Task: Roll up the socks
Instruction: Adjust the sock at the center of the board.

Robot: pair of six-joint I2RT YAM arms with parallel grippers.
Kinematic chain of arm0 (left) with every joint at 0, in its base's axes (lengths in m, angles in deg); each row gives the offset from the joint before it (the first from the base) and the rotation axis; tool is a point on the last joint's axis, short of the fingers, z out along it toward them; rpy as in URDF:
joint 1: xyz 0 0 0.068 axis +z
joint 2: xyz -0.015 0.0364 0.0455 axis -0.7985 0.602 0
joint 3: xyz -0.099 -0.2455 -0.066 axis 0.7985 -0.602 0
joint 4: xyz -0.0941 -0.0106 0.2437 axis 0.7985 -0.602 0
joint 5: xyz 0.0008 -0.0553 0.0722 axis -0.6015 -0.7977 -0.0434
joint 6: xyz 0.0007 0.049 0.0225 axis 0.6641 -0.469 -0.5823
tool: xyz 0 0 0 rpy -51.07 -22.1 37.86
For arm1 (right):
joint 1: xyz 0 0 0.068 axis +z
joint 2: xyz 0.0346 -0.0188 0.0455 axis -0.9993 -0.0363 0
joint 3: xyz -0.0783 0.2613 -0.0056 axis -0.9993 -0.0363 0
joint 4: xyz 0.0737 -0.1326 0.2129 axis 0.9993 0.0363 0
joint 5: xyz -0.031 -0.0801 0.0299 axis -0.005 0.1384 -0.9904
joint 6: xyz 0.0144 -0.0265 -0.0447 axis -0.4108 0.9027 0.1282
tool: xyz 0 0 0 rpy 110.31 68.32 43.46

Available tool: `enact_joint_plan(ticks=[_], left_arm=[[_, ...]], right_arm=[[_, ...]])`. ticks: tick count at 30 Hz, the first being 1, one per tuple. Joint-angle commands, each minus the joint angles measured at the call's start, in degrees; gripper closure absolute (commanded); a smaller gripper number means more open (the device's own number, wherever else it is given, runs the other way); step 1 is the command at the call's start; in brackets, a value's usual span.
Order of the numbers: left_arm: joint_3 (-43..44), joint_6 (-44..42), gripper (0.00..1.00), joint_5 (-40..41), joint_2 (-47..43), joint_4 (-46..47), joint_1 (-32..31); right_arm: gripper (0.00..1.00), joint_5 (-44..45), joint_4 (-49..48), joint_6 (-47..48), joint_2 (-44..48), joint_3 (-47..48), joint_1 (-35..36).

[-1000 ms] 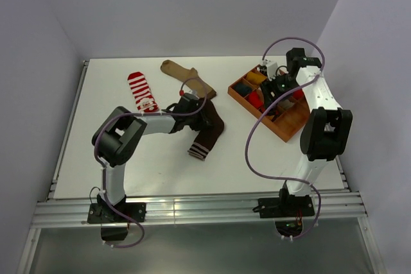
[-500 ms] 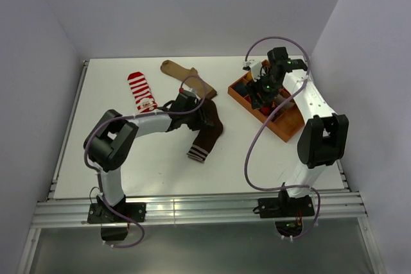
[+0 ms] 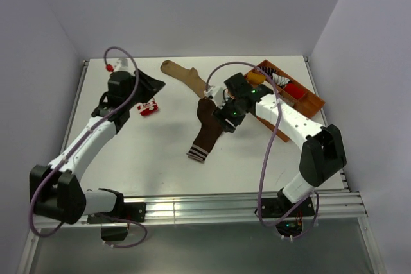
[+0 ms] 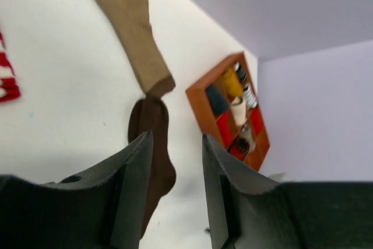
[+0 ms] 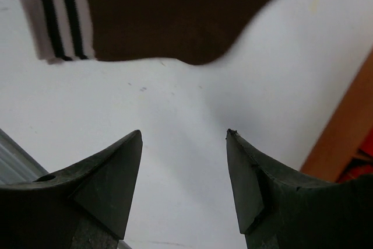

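Note:
The dark brown sock (image 3: 207, 128) lies stretched out mid-table, its striped cuff (image 3: 198, 154) toward me. In the right wrist view the brown sock (image 5: 175, 16) lies ahead of the tips. My right gripper (image 3: 223, 120) hovers open at its right side, and my right gripper (image 5: 183, 132) holds nothing. The plain tan sock (image 3: 183, 75) lies at the back, touching the brown one's toe. My left gripper (image 3: 157, 85) stands open and empty at the back left, above the red-and-white striped sock (image 3: 148, 107), which it mostly hides. From the left wrist, the tan sock (image 4: 137, 33) and brown sock (image 4: 152, 144) show.
An orange wooden tray (image 3: 308, 97) with several rolled socks in its compartments stands at the back right, behind my right arm. The orange tray (image 4: 198, 106) also shows from the left wrist. White walls close in the table on three sides.
My left arm left the brown sock and swung to the back left, jaws wider. My right arm came from the tray to the brown sock. The sock lies straighter and the tray has not moved.

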Motion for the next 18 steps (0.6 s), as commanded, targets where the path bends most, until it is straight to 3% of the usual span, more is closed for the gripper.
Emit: enact_joint_plan(ticks=[1, 9, 18], left_arm=[[-0.50, 0.06, 0.54, 2.35, -6.80, -3.82, 2.70], [1.95, -1.96, 0.52, 1.12, -11.21, -7.25, 5.61], [3.63, -3.28, 0.52, -0.46, -12.36, -8.57, 6.58]], right_arm=[[0.33, 3.53, -7.38, -5.27, 1.06, -2.77, 5.95], [0.34, 7.23, -11.95, -8.61, -5.45, -3.75, 20.01], [0.33, 10.31, -13.01, -9.41, -12.04, -3.40, 27.76]])
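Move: The right hand goes for the striped cuff of the dark brown sock, some 13 cm to its left, 7 cm nearer the base and about 12 cm below. That sock's middle lies some 3 cm ahead and 9 cm left; the tan sock's middle is roughly 22 cm ahead and 15 cm left, and the wooden box's about 15 cm ahead and 21 cm right. From the left hand, the cuff is some 16 cm back, 12 cm right and 22 cm down. Leftward, back and down in one sweep of some 16 cm, the right hand travels to just over the brown sock's cuff, turning about 15 degrees counter-clockwise, fingers staying about two-thirds open and stopping short of touching. The left hand keeps withdrawing, about 5 cm left and 4 cm up with a little back, still half open and empty. ##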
